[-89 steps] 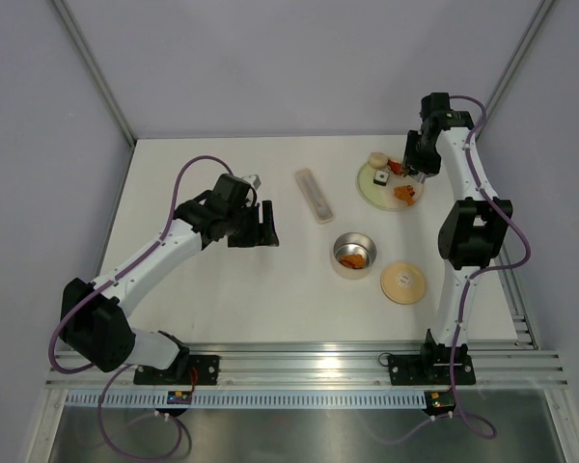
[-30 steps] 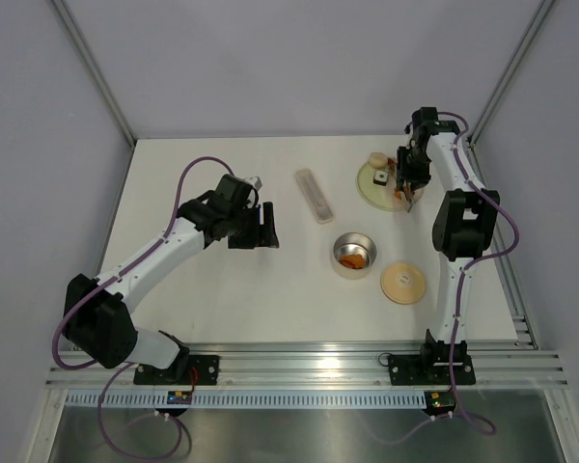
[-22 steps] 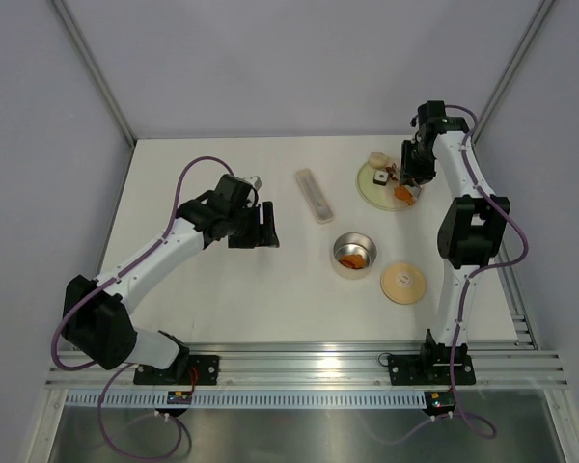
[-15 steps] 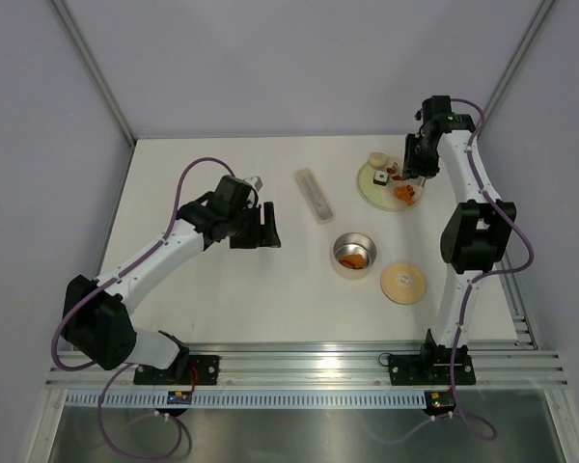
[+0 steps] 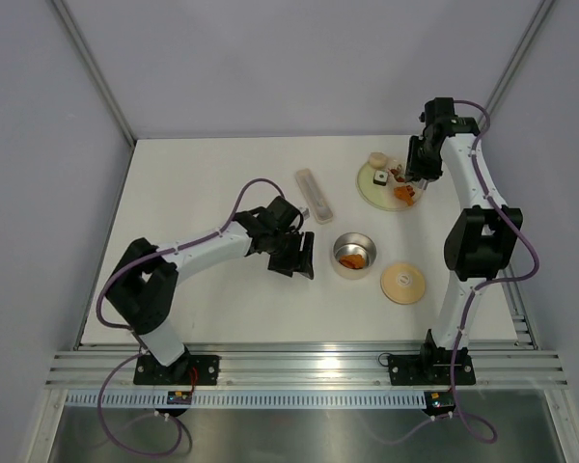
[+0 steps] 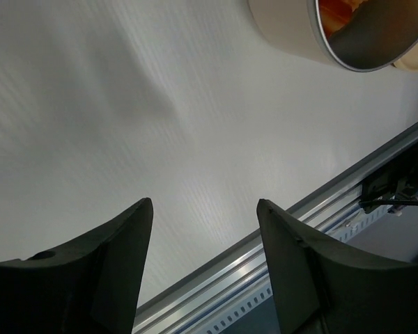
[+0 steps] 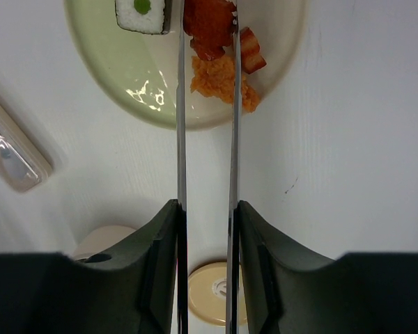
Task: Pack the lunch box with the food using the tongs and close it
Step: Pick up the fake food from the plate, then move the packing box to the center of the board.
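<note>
My right gripper [image 7: 206, 205] is shut on the silver tongs [image 7: 180, 125], whose two arms reach out over the pale green plate [image 7: 118, 76]. Their tips stand on either side of a red-orange food piece [image 7: 209, 24]. Beside it lie a white-and-black roll [image 7: 143, 14], an orange lump [image 7: 219, 80] and a small red strip [image 7: 252, 59]. A beige bun [image 5: 376, 159] sits at the plate's far rim. The lunch box [image 5: 353, 253] holds orange food [image 5: 350, 258]; its tan lid [image 5: 403, 283] lies to its right. My left gripper [image 5: 299, 258] hangs open just left of the lunch box [image 6: 292, 35], with nothing between its fingers.
A pale oblong case [image 5: 315, 195] lies left of the plate, behind the lunch box. The aluminium rail [image 6: 320, 209] runs along the table's near edge. Grey walls close in the table at the back and sides.
My left arm has swung right, from mid-table to just beside the lunch box, and its jaws have narrowed a little. The right gripper with the tongs shifted slightly over the plate.
</note>
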`<state>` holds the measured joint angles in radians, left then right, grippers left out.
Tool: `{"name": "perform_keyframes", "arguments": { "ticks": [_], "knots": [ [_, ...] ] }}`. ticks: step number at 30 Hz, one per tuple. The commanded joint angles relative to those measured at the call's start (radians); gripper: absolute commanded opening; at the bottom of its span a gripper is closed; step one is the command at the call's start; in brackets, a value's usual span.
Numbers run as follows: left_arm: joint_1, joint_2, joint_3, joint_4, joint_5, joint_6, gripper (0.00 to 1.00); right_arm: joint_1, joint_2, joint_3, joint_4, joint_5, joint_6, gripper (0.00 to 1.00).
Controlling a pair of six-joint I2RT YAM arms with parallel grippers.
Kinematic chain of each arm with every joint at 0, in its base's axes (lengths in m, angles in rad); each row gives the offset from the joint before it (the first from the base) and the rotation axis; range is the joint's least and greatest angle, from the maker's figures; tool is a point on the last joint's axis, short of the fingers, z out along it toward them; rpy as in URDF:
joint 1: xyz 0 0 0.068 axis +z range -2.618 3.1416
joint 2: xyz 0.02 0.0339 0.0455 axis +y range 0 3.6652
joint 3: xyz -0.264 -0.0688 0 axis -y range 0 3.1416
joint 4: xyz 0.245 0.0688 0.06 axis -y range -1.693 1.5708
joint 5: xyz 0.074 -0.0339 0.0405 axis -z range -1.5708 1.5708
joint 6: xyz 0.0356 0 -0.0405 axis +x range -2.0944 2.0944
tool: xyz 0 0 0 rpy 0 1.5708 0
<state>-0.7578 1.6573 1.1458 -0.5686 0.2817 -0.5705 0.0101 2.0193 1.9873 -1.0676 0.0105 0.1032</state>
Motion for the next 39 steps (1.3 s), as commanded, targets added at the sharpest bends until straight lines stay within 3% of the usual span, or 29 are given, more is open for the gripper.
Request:
{"name": "perform_keyframes", "arguments": {
  "ticks": [1, 5, 9, 13, 19, 31, 39],
  "knots": [
    [-0.015, 0.053, 0.060, 0.104, 0.111, -0.023, 0.62, -0.002, -0.100, -0.013, 0.024, 0.020, 0.016, 0.13],
    [-0.026, 0.110, 0.095, 0.144, 0.154, -0.029, 0.57, -0.002, -0.137, -0.034, 0.023, 0.028, 0.030, 0.13],
    [-0.038, 0.183, 0.161, 0.145, 0.169, -0.026, 0.46, -0.002, -0.168, -0.044, 0.011, 0.032, 0.050, 0.13],
    [-0.048, 0.255, 0.229, 0.147, 0.177, -0.026, 0.42, -0.001, -0.214, -0.080, 0.009, 0.032, 0.075, 0.13],
    [-0.048, 0.375, 0.348, 0.127, 0.177, -0.022, 0.25, -0.002, -0.269, -0.131, 0.018, 0.009, 0.095, 0.13],
    [-0.045, 0.536, 0.617, 0.092, 0.152, -0.046, 0.26, 0.063, -0.390, -0.220, 0.003, 0.006, 0.122, 0.13],
    [0.008, 0.434, 0.592, 0.052, 0.140, -0.028, 0.26, 0.180, -0.505, -0.378, -0.014, 0.057, 0.156, 0.13]
  ]
}}
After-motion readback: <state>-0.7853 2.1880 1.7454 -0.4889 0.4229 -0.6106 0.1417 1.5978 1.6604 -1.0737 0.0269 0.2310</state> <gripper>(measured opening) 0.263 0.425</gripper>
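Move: The right hand holds tongs gripping a red fried piece, already above the plate, whose middle lies about 9 cm ahead, 3 cm left and 15 cm below. From that hand, the steel lunch box stands some 18 cm back, 15 cm left and 13 cm below; the round lid lies 23 cm back and 2 cm left. From the left hand, the lunch box is about 16 cm right, 6 cm ahead and slightly lower; the lid is 30 cm right and barely ahead. Back about 10 cm and up nearly 6 cm, the right hand draws the red piece off the plate towards the lunch box, bending left late and keeping its grip on the tongs. The left hand sweeps right and then also forward, some 14 and 9 cm, dipping and rising again, its fingers closing most of the way, and pushes the lunch box by its left wall. ##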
